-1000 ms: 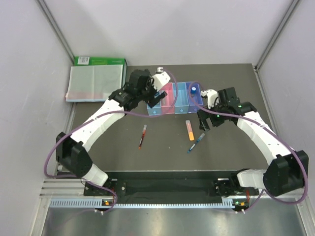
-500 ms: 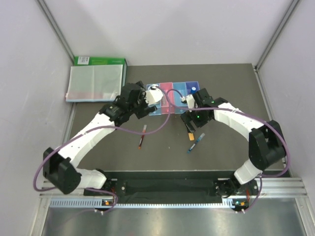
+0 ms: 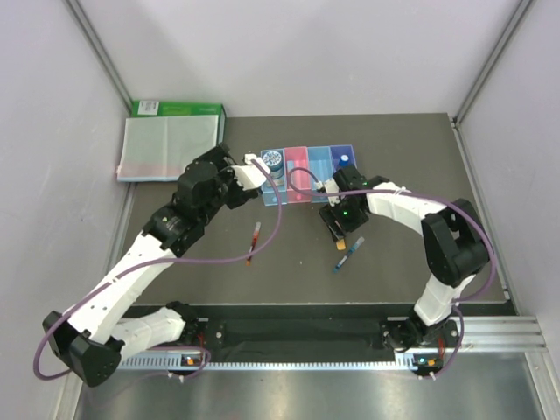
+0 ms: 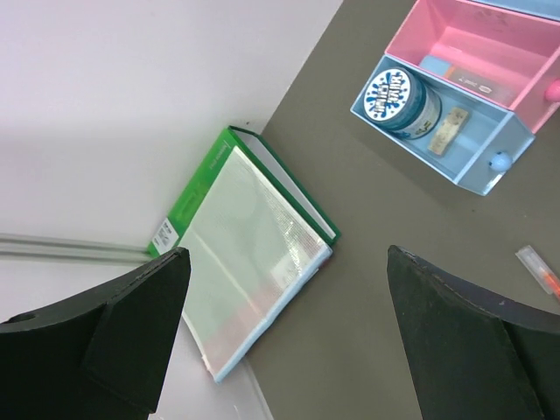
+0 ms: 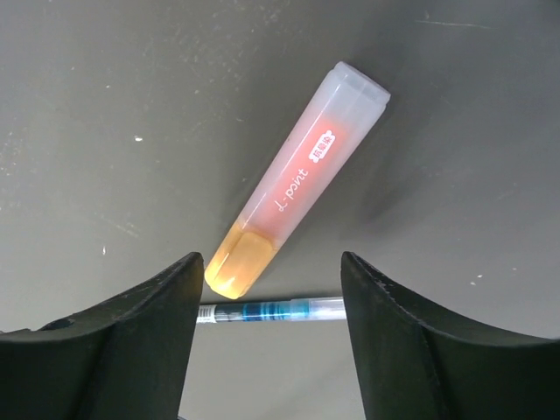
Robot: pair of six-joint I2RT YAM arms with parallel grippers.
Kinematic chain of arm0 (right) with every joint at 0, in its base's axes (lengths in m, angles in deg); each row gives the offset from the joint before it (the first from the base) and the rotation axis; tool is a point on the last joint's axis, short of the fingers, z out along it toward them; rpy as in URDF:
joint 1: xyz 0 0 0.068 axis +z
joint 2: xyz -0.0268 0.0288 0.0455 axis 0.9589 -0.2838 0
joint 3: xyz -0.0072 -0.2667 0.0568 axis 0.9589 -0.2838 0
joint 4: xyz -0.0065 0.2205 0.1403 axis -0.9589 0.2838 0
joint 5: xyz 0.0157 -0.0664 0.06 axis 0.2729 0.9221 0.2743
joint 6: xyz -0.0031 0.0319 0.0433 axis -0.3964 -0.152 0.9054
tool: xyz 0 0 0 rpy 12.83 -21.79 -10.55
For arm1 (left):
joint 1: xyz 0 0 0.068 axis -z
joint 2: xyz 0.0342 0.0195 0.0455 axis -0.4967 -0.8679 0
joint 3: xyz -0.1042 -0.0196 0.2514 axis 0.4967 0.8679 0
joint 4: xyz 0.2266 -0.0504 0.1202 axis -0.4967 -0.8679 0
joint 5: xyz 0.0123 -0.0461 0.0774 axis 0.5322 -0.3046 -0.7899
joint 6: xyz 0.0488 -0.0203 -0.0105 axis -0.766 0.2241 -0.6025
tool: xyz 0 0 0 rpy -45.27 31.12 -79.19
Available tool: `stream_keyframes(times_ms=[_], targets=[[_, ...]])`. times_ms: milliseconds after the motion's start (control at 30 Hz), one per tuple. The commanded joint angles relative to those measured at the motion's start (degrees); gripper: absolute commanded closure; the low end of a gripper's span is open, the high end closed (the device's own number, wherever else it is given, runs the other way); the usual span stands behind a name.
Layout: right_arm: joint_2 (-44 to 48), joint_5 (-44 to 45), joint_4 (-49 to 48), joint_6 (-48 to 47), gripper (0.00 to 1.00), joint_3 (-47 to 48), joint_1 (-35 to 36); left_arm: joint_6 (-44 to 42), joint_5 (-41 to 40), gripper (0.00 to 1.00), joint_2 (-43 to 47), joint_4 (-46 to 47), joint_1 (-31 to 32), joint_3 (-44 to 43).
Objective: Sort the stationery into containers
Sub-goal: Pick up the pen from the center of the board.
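The orange highlighter [image 5: 293,197] lies flat on the dark table. My right gripper [image 5: 271,319] hangs just above it, open, one finger on each side of its orange end and touching nothing. The blue pen [image 5: 271,310] lies crosswise between those fingers. The dark red pen [image 3: 254,242] lies further left. In the row of containers [image 3: 308,199], the left light-blue bin [image 4: 472,171] holds the blue tub with a white patterned lid and the beige eraser [image 4: 442,131]. The blue-capped bottle [image 3: 345,161] stands in the right-end bin. My left gripper [image 4: 284,337] is open and empty, away from the bins.
A clear folder [image 4: 245,254] lies on a flat green box [image 3: 178,108] at the table's far left corner. The pink bin [image 4: 455,35] holds a light-blue item [image 4: 435,64]. Grey walls close in the table on both sides and at the back.
My left arm has drawn back from the bins towards the left, uncovering the blue tub. My right gripper has moved left and down over the orange highlighter, and its jaws have narrowed.
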Motion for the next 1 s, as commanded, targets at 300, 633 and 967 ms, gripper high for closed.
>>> stream_keyframes(times_ms=[300, 633, 967], targets=[[-2.4, 0.06, -3.61, 2.91, 0.34, -1.49, 2.43, -3.64, -1.29, 0.01, -1.73, 8.59, 0.21, -0.84], [-3.72, 1.38, -4.67, 3.27, 0.95, -2.46, 2.96, -4.26, -1.72, 0.01, -2.43, 10.61, 0.12, -1.63], [1.28, 7.09, -2.3, -0.42, 1.0, -0.09, 2.96, 1.79, 1.61, 0.01, -0.85, 7.2, -0.75, 1.27]])
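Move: Ahead and a little left of the right hand's open fingers, about 2 cm forward, 1 to 2 cm left and 2 cm lower, lies the middle of the orange pen; its orange end is nearly under the fingers. The blue pen's middle is roughly 3 cm back and 1 cm right of the hand, also lower. The four-part container stands some 16 cm ahead and 9 cm left, about level. From the raised left hand the orange pen is about 24 cm right, 3 cm back and 29 cm down. Sinking about 1.5 cm and easing roughly 1 cm left, the right hand brings its part-open, steeply down-pointing fingers around the orange end of the pen, then stays there and closes quickly, pinching that end between the fingertips with no lift yet. The empty left hand rises slightly and drifts a couple of centimetres forward, still wide open. ##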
